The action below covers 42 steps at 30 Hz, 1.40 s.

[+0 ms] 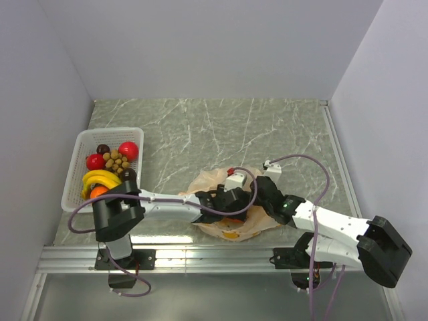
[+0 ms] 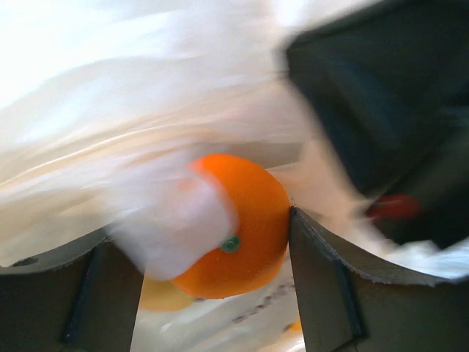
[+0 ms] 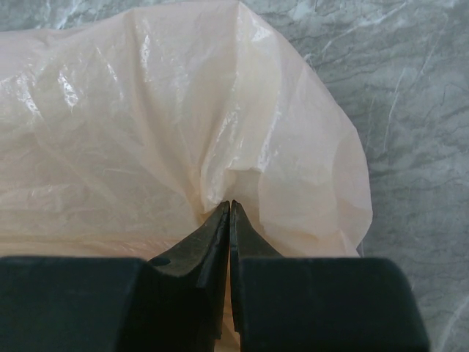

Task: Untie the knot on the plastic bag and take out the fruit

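The pale peach plastic bag [image 1: 212,179] lies crumpled near the table's front edge, with both grippers at it. My left gripper [image 2: 209,246] reaches inside it. Its jaws are closed around an orange [image 2: 253,213]; the right finger touches the fruit, and a blurred fold of plastic covers the left side. My right gripper [image 3: 231,205] is shut, pinching a gathered fold of the plastic bag [image 3: 146,125] at its tips. The knot is not visible. Other fruit lies in the white basket [image 1: 79,144]: red round ones [image 1: 128,150], a tan cluster [image 1: 117,160], bananas [image 1: 100,178] and an orange [image 1: 99,192].
The basket stands at the left against the white side wall. Both arms cross over the bag near the metal rail [image 1: 200,254] at the front edge. A purple cable [image 1: 314,167] loops above the right arm. Grey-green marble table [image 1: 234,127] stretches behind.
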Tool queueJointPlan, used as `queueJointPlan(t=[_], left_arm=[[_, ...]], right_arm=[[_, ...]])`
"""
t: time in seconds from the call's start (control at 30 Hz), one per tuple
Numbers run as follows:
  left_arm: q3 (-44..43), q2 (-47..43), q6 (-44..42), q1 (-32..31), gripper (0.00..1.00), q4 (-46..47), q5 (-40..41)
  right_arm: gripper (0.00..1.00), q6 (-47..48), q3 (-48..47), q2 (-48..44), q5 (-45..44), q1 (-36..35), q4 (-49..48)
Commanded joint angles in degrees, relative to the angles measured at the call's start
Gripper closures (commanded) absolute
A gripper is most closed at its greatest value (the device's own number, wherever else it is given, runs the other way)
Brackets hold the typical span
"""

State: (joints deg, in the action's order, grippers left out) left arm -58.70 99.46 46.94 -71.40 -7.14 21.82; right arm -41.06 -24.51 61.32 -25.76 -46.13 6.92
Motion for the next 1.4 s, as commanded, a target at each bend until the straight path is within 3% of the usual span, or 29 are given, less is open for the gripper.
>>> queueJointPlan(t=[0.0, 0.37, 0.5, 0.6, 0.63, 0.7, 0.8, 0.93, 1.07, 1.1, 1.2, 1.27, 1.37], left_arm=[[2.71, -6.63, 2.1, 1.08, 0.8, -3.67, 5.68], [5.97, -33.08, -4.74, 2.05, 0.79, -2.18, 3.57], [3.16, -39.77, -4.93, 9.67, 0.77, -7.7, 4.28], [1.05, -42.33, -4.66, 21.09, 0.77, -16.13, 8.05], [0.78, -43.2, -5.27, 27.91, 0.77, -17.63, 8.23], [1.04, -44.0, -8.16, 35.32, 0.77, -20.19, 6.14], [2.62, -45.75, -11.25, 53.22, 0.77, -22.39, 1.3], [7.35, -47.43, -11.87, 66.63, 0.73, -25.29, -1.78], [11.93, -50.41, -12.4, 74.38, 0.54, -25.82, -1.09], [12.63, -52.16, -12.4, 74.56, 0.37, -25.21, 0.4], [14.4, -54.71, -12.4, 74.65, 0.08, -24.68, 1.47], [14.84, -55.51, -12.92, 74.56, 0.01, -24.33, 1.38], [16.07, -57.18, -13.8, 74.47, 0.01, -23.28, -0.29]], right_arm=[[0.91, -0.34, 0.43, -2.08, -0.61, -0.28, -0.41], [0.91, 0.01, -0.62, -1.03, -1.14, -0.1, 0.2], [0.91, 0.01, -1.06, -0.68, -1.05, -0.19, 0.64], [0.91, 0.01, -1.33, -1.29, -1.22, -0.28, 1.34], [0.91, 0.01, -1.41, -2.07, -1.49, -0.28, 1.6], [0.91, 0.1, -1.5, -2.87, -1.75, -0.19, 2.22], [0.91, 0.1, -1.76, -5.24, -2.45, -0.28, 3.63], [0.91, 0.1, -2.47, -7.79, -3.86, -0.19, 5.65], [0.9, 0.63, -4.22, -9.46, -6.05, -0.1, 8.98], [0.9, 0.8, -5.18, -9.73, -6.58, 0.07, 9.43], [0.9, 1.68, -7.39, -9.55, -8.25, 0.6, 11.18], [0.89, 2.56, -9.49, -9.12, -10.01, 1.82, 12.76], [0.89, 4.05, -12.74, -8.24, -12.29, 4.54, 14.96]])
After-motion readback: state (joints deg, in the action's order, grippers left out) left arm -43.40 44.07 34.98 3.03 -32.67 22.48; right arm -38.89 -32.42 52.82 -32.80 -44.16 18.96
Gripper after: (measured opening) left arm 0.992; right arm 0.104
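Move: The left hand already grips the last orange inside the bag. The free spot in the basket's near right corner lies about 41 cm to its left, 8 cm ahead and nearly level in height. Beside that spot, the avocado is roughly 39 cm left and 13 ahead, the bananas 46 left and 11 ahead, the first orange 49 left and 7 ahead. From the right hand, the corner spot is some 50 cm left and 2 ahead; the bag's middle is 9 left and 4 back. Up out of the bag first, after a short slip leftward, the left hand carries the orange some 20 cm high, then sweeps left and forward in a fast arc, turning about 65 degrees counter-clockwise. It sinks about 10 cm over the basket and opens to let go. The right hand keeps its shut fingers on the bag's rim, nearly still until late, then lifts about 6 cm. ##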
